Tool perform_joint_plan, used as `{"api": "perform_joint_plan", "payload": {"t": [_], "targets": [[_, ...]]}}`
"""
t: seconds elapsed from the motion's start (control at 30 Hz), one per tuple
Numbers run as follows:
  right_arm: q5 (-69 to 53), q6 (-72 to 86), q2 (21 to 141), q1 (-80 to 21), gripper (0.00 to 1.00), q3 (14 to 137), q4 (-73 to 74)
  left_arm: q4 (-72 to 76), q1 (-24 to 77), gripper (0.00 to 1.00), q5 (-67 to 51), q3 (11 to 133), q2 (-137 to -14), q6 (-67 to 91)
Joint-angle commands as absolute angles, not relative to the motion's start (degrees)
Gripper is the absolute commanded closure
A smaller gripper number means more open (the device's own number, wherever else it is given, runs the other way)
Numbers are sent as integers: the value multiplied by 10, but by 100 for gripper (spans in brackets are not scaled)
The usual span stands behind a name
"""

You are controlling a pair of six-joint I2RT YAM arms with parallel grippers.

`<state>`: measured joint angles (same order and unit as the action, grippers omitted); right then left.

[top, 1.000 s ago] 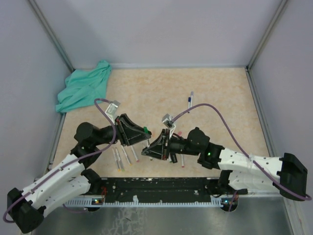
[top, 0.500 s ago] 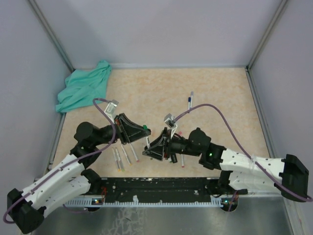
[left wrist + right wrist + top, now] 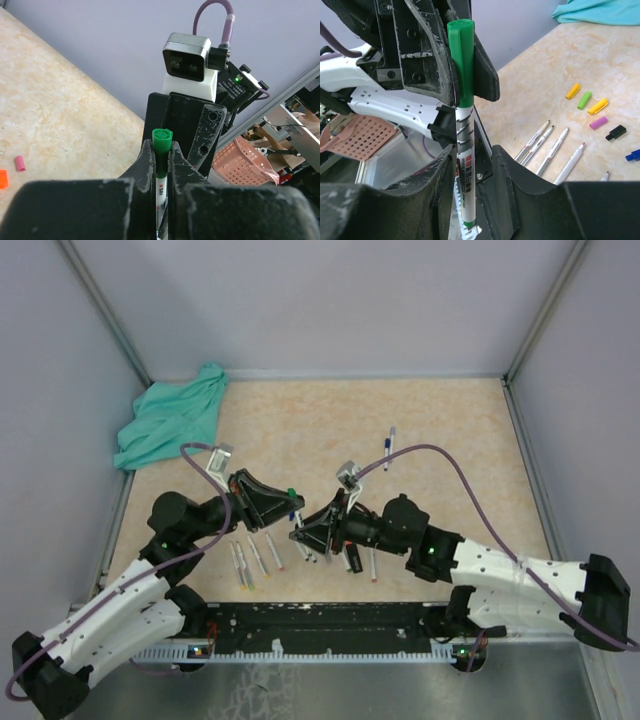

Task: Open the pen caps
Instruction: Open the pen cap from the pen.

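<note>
A white pen (image 3: pixel 464 170) with a green cap (image 3: pixel 162 145) hangs in the air between the two arms. My left gripper (image 3: pixel 161 155) is shut on that green cap (image 3: pixel 291 493). My right gripper (image 3: pixel 472 152) stands open around the barrel, with a gap on one side of it. In the top view the right gripper (image 3: pixel 300 533) sits just below the left gripper (image 3: pixel 288 504). Loose pen caps lie on the table: yellow (image 3: pixel 597 106), green (image 3: pixel 584 100), pink (image 3: pixel 598 122), black (image 3: pixel 616 132), and an orange one (image 3: pixel 2 178).
Uncapped white pens (image 3: pixel 255 558) lie in a row near the front edge, with more (image 3: pixel 372 565) under the right arm. A capped blue pen (image 3: pixel 388 447) lies farther back. A teal cloth (image 3: pixel 170 425) is bunched in the back left corner.
My left gripper has shut on the green cap. My right gripper has opened off the barrel. Both grippers have shifted slightly toward the back.
</note>
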<state>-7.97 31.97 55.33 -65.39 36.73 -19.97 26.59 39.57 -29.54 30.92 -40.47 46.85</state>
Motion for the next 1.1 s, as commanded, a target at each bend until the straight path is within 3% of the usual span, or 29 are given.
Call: {"api": "perform_joint_plan", "payload": {"t": [0.0, 0.03, 0.17, 0.2, 0.47, 0.77, 1.07], "targets": [[-55, 306, 562, -662, 67, 406, -203, 268, 394, 100, -282, 301, -403, 452], [-54, 305, 563, -662, 69, 408, -199, 268, 394, 100, -281, 301, -402, 451], [-62, 305, 562, -662, 97, 403, -191, 268, 394, 100, -271, 305, -405, 445], [-64, 308, 561, -662, 100, 399, -190, 267, 393, 100, -268, 308, -408, 441], [-73, 348, 515, -669, 100, 322, -227, 252, 344, 100, -260, 408, -483, 419], [-53, 371, 478, -675, 100, 271, -238, 346, 268, 100, -306, 505, -602, 474], [89, 350, 370, -675, 100, 262, -64, 239, 239, 100, -332, 515, -597, 363]]}}
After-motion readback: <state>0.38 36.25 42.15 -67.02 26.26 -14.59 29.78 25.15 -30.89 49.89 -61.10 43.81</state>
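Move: The pen's white barrel stands between the right hand's open fingers, about 1 cm back of midway; its green cap, already in the left fingers, is roughly 7 cm above and 2 cm ahead. From the right hand, the loose blue cap lies some 13 cm ahead, 5 cm left, and the loose black pen 5 cm ahead, 2 cm left, both about 22 cm below. From the left hand, the barrel is about 7 cm below and 3 cm back. Right fingers pinch the barrel, drawing down and right; left pulls the cap some 12 cm forward and up. ##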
